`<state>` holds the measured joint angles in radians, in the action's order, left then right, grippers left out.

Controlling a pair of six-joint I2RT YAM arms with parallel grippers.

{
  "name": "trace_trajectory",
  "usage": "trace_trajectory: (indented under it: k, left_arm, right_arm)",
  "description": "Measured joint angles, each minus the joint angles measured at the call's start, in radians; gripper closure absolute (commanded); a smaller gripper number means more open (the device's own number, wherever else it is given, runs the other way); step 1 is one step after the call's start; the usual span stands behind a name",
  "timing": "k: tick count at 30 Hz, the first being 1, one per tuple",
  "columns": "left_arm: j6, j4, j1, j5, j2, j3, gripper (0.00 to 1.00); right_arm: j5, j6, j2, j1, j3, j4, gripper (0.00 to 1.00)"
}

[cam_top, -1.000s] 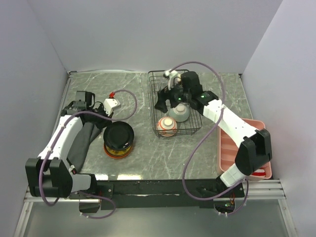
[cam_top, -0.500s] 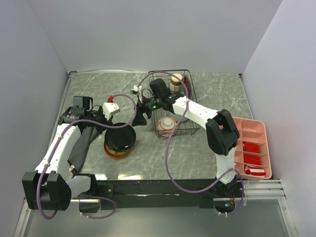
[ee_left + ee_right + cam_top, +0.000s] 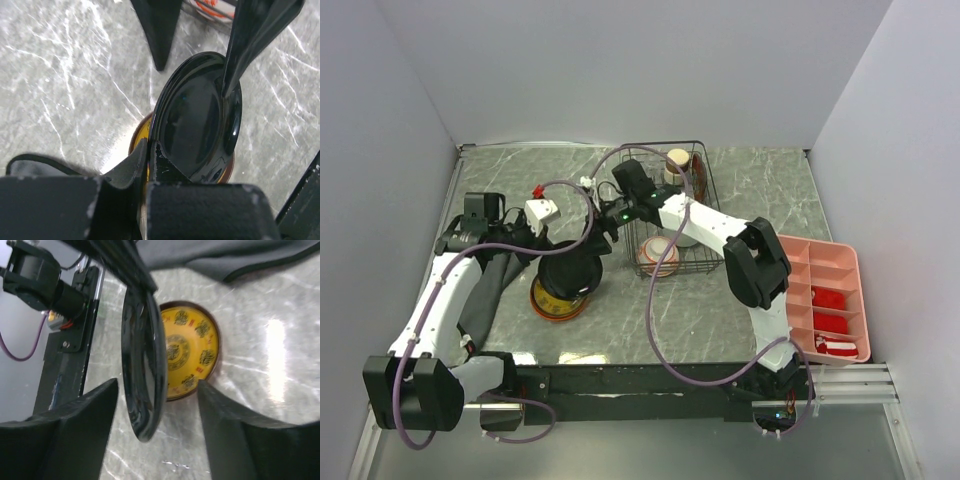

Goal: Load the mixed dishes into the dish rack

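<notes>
My left gripper (image 3: pixel 150 150) is shut on the near rim of a glossy black bowl (image 3: pixel 200 120), holding it tilted on edge over a yellow-lined bowl (image 3: pixel 192 352) on the table. My right gripper (image 3: pixel 157 385) is open, one finger on each side of the black bowl's (image 3: pixel 145 365) far rim, with gaps showing. From above, the black bowl (image 3: pixel 570 272) hangs just left of the dish rack (image 3: pixel 692 262), a black wire basket. In the rack sit a tan cup (image 3: pixel 677 160) and a red-and-white bowl (image 3: pixel 658 255).
A black cloth (image 3: pixel 490 285) lies under the left arm, left of the yellow bowl (image 3: pixel 555 302). A pink compartment tray (image 3: pixel 825 262) with red items sits at the right edge. The right arm reaches across the rack's left side.
The right arm swung out of the rack and leftward to the black bowl, its jaws narrowing. The left gripper tipped the black bowl up off the yellow bowl.
</notes>
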<state>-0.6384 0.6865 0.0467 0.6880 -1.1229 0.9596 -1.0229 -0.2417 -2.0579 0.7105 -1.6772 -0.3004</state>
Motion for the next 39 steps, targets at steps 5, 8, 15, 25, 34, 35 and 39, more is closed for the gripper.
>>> trace_trajectory:
  k: [5, 8, 15, 25, 34, 35, 39]
  left_arm:
    - [0.03, -0.031, 0.0, 0.006, 0.0, 0.021, 0.99]
    - [0.034, -0.039, 0.0, 0.007, 0.0, 0.024, 0.99]
    - [0.068, -0.058, 0.003, 0.01, 0.012, 0.021, 0.99]
    - [0.154, -0.129, 0.011, 0.022, 0.027, 0.041, 0.69]
    - [0.283, -0.229, 0.008, -0.005, 0.029, 0.163, 0.46]
    - [0.298, -0.245, 0.007, -0.011, 0.029, 0.171, 0.46]
    - [0.421, -0.36, 0.006, -0.069, 0.029, 0.183, 0.39]
  right_arm:
    - [0.001, -0.015, -0.013, 0.012, 0.0, -0.035, 0.6]
    - [0.006, 0.001, -0.014, 0.014, 0.0, -0.027, 0.68]
    - [0.057, 0.027, -0.013, 0.011, 0.0, -0.009, 0.97]
    - [0.171, 0.035, 0.097, 0.007, 0.054, -0.006, 1.0]
    - [0.3, 0.07, 0.272, -0.063, 0.08, 0.0, 1.0]
    - [0.318, 0.076, 0.288, -0.077, 0.08, 0.002, 1.0]
    - [0.454, 0.128, 0.358, -0.133, 0.083, 0.006, 1.0]
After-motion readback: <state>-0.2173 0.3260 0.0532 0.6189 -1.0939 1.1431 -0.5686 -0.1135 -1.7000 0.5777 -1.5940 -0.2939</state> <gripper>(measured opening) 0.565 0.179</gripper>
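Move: The black plate, its rim already in the left fingers, has its middle about 6 cm right of the left hand, 4 cm back and 3 cm below; from the right hand it is some 8 cm left, 5 cm back and 3 cm below. The yellow plate lies about 12 cm left of the right hand, level with it front to back, 15 cm below. The orange bowl is roughly 15 cm right, 7 cm ahead and 10 cm below the right hand. The black plate changes hands: the right fingers, already astride its rim, close and pinch it while the left keeps its hold and drifts up a little. Only then does the left open and rise clear, about 14 cm up with some forward travel, as the right lifts the plate about 11 cm and carries it right and forward towards the rack, turning some 30 degrees clockwise. ##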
